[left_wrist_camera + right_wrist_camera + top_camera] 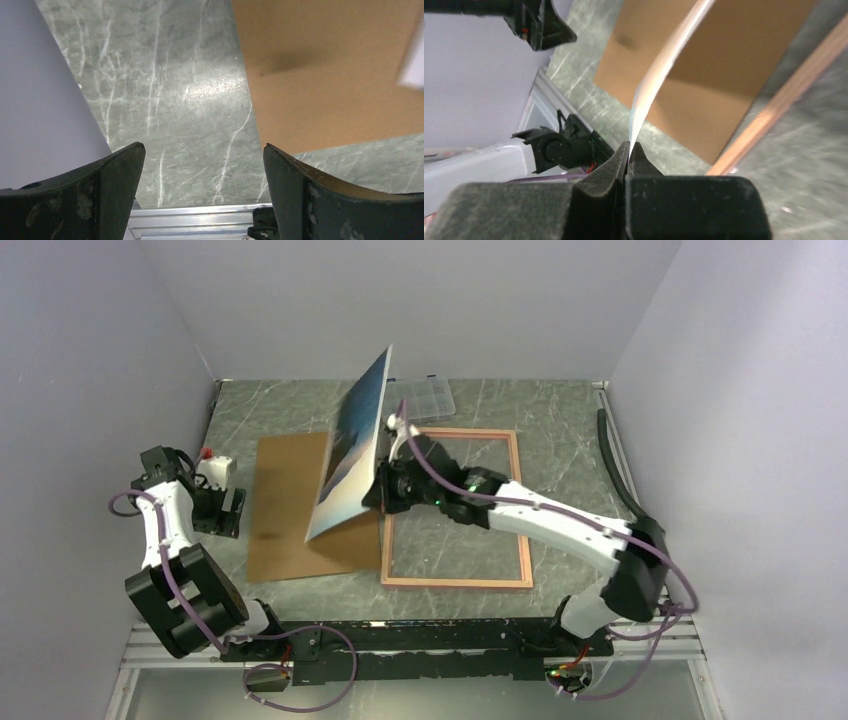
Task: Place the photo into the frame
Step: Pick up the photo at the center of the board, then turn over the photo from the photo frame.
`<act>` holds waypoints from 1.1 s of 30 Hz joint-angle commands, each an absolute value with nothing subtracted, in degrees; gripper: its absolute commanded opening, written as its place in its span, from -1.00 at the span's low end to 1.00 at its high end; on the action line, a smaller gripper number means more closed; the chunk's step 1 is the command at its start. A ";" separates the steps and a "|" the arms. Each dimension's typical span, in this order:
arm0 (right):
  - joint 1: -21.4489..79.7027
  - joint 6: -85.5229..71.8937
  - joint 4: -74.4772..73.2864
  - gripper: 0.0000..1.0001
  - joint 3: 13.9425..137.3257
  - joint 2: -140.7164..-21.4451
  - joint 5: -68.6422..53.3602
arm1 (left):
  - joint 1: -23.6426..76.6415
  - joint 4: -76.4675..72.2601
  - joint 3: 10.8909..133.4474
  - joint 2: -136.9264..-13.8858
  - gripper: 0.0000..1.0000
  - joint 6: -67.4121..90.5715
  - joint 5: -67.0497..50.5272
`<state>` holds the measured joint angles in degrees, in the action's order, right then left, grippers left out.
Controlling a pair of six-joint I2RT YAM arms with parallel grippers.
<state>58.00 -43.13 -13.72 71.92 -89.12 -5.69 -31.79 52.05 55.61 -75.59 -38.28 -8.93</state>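
Note:
The photo (352, 455), a thin print of blue sea and pale sky, stands steeply tilted over the seam between the brown backing board and the frame. My right gripper (383, 483) is shut on the photo's right edge; edge-on, the photo (664, 65) rises as a pale strip from between the jaws of the right gripper (629, 148). The frame (455, 581), pink-bordered, lies flat at centre right, and its rail (774, 107) shows beside the jaws. My left gripper (222, 508) hangs open at the far left; the left gripper (204, 155) holds nothing above the marble.
A brown backing board (290, 510) lies flat left of the frame, its corner (325, 70) in the left wrist view. A small clear compartment box (422, 398) sits at the back. The enclosure walls close in on both sides; an aluminium rail (200, 215) runs along the near edge.

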 commanded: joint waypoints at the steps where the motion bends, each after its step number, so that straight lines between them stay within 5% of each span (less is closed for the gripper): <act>1: 57.61 -30.67 -35.48 -1.00 84.08 -82.18 10.11 | -31.61 56.40 59.83 -76.20 0.89 -35.89 -12.96; 11: 59.44 -26.50 -67.35 -1.00 95.86 -80.97 25.59 | -28.66 55.64 60.19 -77.74 0.89 -34.56 -14.93; 19: 67.71 -25.58 -84.99 -1.00 109.59 -101.27 30.91 | -25.95 54.04 57.68 -77.76 0.89 -33.50 -13.96; 33: 74.76 -18.05 -85.79 -1.00 134.40 -119.81 28.78 | -25.86 52.73 56.95 -78.25 0.89 -32.67 -13.71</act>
<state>74.13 -21.63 -83.70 127.92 -119.31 28.05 -26.04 53.69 56.49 -77.87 -33.58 -12.78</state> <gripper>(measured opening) 0.009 0.941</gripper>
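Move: The right hand, already pinching the lifted photo near the close end of its right edge, has the frame's middle some 18 cm to its right, 9 cm ahead and about 20 cm below. At table height, the bare board's middle lies about 13 cm left and 8 cm ahead, and the plastic box some 9 cm right and 35 cm ahead. From the empty left hand, the frame's middle is roughly 48 cm right and 8 cm ahead, 9 cm lower. Up and to the right the right hand sweeps first, about 11 cm up and 15 cm right, carrying the photo out over the frame's left part; then it sinks past its starting height and swings back left and slightly backward, rising a little last. Meanwhile the hand tips some 60 degrees, from fingers pointing left to pointing down, keeping its pinch. The open left hand shifts 4 cm right. ##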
